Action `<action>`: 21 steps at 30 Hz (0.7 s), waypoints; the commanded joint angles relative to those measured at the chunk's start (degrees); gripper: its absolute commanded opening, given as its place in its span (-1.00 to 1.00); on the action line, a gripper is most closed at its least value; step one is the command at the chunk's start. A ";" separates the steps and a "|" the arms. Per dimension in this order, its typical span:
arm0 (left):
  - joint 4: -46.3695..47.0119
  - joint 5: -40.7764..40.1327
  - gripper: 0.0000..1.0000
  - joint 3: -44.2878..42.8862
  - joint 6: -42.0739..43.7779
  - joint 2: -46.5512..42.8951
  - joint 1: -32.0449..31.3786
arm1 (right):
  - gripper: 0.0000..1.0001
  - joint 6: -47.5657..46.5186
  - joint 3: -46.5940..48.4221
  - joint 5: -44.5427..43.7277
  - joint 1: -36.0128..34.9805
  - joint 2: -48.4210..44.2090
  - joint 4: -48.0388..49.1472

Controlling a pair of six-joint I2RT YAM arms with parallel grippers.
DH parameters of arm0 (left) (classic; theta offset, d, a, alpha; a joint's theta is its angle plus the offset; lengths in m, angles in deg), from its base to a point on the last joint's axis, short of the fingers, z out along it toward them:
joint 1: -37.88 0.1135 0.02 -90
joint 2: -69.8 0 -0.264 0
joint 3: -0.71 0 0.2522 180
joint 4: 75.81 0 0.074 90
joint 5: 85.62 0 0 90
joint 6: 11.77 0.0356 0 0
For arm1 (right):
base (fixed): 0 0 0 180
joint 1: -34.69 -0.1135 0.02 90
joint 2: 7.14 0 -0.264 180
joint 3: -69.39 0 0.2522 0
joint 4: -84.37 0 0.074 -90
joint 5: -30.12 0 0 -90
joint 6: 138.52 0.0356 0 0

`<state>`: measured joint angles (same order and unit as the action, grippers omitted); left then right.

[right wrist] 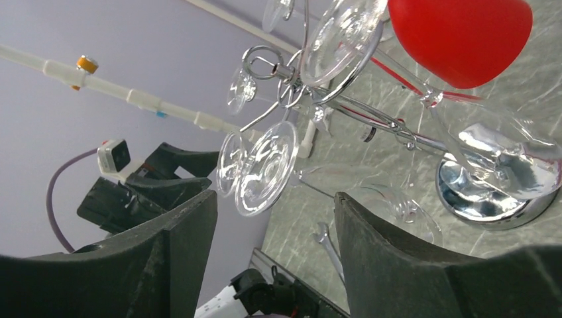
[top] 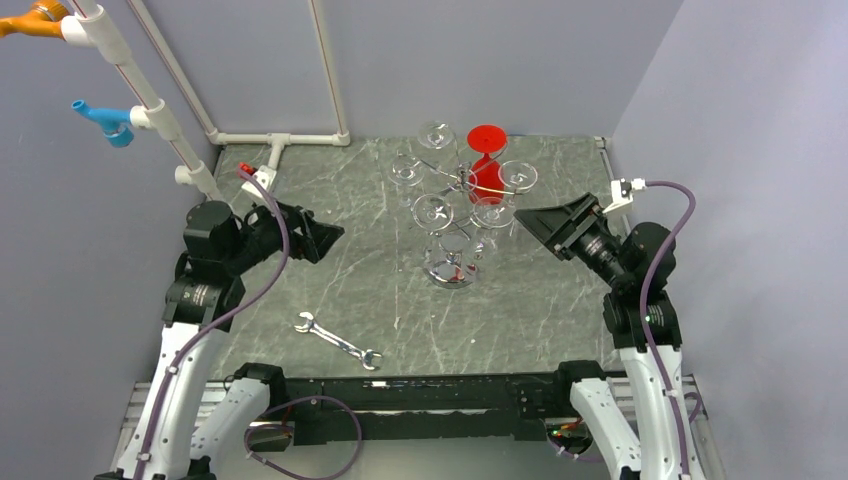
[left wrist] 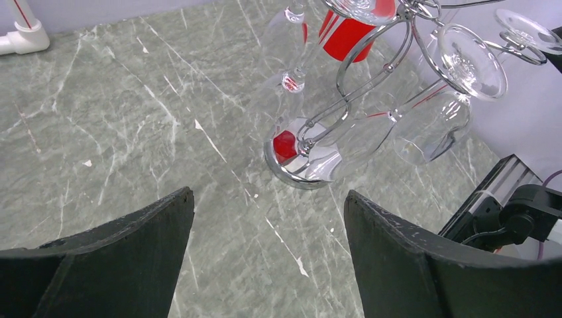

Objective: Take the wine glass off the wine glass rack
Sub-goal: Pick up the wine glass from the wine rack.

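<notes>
The wine glass rack (top: 457, 185), chrome wire on a round shiny base (left wrist: 283, 171) (right wrist: 490, 202), stands mid-table. Several clear wine glasses hang upside down from its arms, plus one red glass (top: 487, 160) (right wrist: 464, 33). My right gripper (top: 530, 228) (right wrist: 275, 199) is raised at the rack's right side, open with nothing between its fingers. The foot of a clear wine glass (right wrist: 265, 169) (top: 492, 212) hangs just beyond its tips. My left gripper (top: 325, 240) (left wrist: 270, 195) is open and empty, left of the rack and apart from it.
A silver wrench (top: 338, 341) (right wrist: 325, 238) lies on the marble tabletop near the front edge. A white pipe frame (top: 280, 140) runs along the back left. Grey walls close the table on the left, back and right.
</notes>
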<state>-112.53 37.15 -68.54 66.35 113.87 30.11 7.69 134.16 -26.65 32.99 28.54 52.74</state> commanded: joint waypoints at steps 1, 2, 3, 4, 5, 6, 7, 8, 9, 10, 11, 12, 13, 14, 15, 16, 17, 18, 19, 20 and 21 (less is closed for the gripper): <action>2.68 -1.28 0.73 0.95 0.31 -2.23 -0.32 | 0.31 3.94 -0.39 3.32 -0.13 2.92 6.09; 2.85 -1.46 0.74 1.12 0.35 -2.50 -0.37 | 0.28 4.00 -0.24 3.75 -0.12 3.38 6.82; 3.11 -1.25 0.74 1.27 0.34 -2.69 -0.36 | 0.25 3.88 -0.02 4.03 -0.10 3.84 7.00; 3.33 -0.97 0.74 1.32 0.29 -2.76 -0.40 | 0.22 3.71 0.31 4.19 -0.11 4.37 6.75; 3.43 -0.47 0.74 1.34 0.28 -2.81 -0.40 | 0.19 3.51 0.66 4.39 -0.07 4.87 6.57; 3.54 -0.23 0.74 1.45 0.28 -2.89 -0.43 | 0.15 3.40 0.89 4.58 -0.09 5.22 6.46; 3.65 -0.17 0.74 1.52 0.27 -2.94 -0.40 | 0.12 3.42 1.01 4.90 -0.10 5.53 6.47; 3.70 -0.24 0.74 1.52 0.28 -3.02 -0.40 | 0.09 3.44 1.03 5.05 -0.13 5.80 6.49; 3.67 -0.29 0.74 1.56 0.28 -3.09 -0.40 | 0.07 3.52 1.03 5.13 -0.07 5.95 6.49; 3.74 -0.26 0.74 1.52 0.26 -3.14 -0.40 | 0.06 3.61 0.96 5.43 -0.10 6.04 6.71; 3.79 -0.26 0.74 1.63 0.27 -3.10 -0.38 | 0.04 3.59 0.99 5.54 -0.07 6.18 6.81; 3.76 -0.30 0.74 1.62 0.20 -3.04 -0.40 | 0.04 3.26 1.13 5.54 -0.08 6.24 6.49; 3.66 -0.38 0.73 1.62 0.24 -2.99 -0.40 | 0.03 3.02 1.34 5.46 -0.07 6.20 6.11; 3.59 -0.53 0.73 1.56 0.21 -2.95 -0.40 | 0.03 3.12 1.37 5.40 -0.09 6.12 5.96; 3.55 -0.64 0.73 1.59 0.20 -3.01 -0.40 | 0.02 3.33 1.31 5.43 -0.08 6.01 6.06; 3.54 -0.75 0.73 1.60 0.20 -3.02 -0.40 | 0.01 3.51 1.34 5.56 -0.07 5.98 6.16; 3.63 -0.82 0.74 1.69 0.17 -3.05 -0.40 | -0.01 3.66 1.37 5.79 -0.05 6.05 6.25; 3.66 -0.86 0.74 1.69 0.13 -3.13 -0.40 | -0.03 3.77 1.46 6.05 -0.06 6.18 6.36; 3.73 -0.95 0.73 1.79 0.18 -3.20 -0.40 | -0.05 3.88 1.59 6.27 -0.07 6.30 6.40; 3.79 -1.08 0.74 1.84 0.19 -3.28 -0.40 | -0.06 3.83 1.68 6.54 -0.11 6.49 6.36; 3.79 -1.15 0.74 1.88 0.11 -3.38 -0.40 | -0.08 3.87 1.86 6.84 -0.07 6.70 6.48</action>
<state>-111.22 36.41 -66.70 66.50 111.49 29.92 10.35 133.85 -21.84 32.99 34.93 56.22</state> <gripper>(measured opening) 0.868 0.475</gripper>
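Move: The foot of the near-right clear glass, hanging upside down on the rack, lies about 4 cm ahead of the right hand and 7 cm to its left, about level. From that hand, the right-hand clear glass's foot is some 10 cm ahead and 3 cm left, and the near-left glass's foot about 4 cm ahead and 16 cm left. From the left hand, the near-right foot is some 6 cm ahead, 27 cm right and slightly above. Forward by about 2 cm, with a little leftward and downward drift, the right hand eases in towards the foot of the near-right glass and then almost stops. Its fingers, rolled so the left one is uppermost, narrow from about two-thirds open to half open around the near edge of the foot, while the hand tips down and turns counter-clockwise by about 5 degrees each. Contact can't be made out. ##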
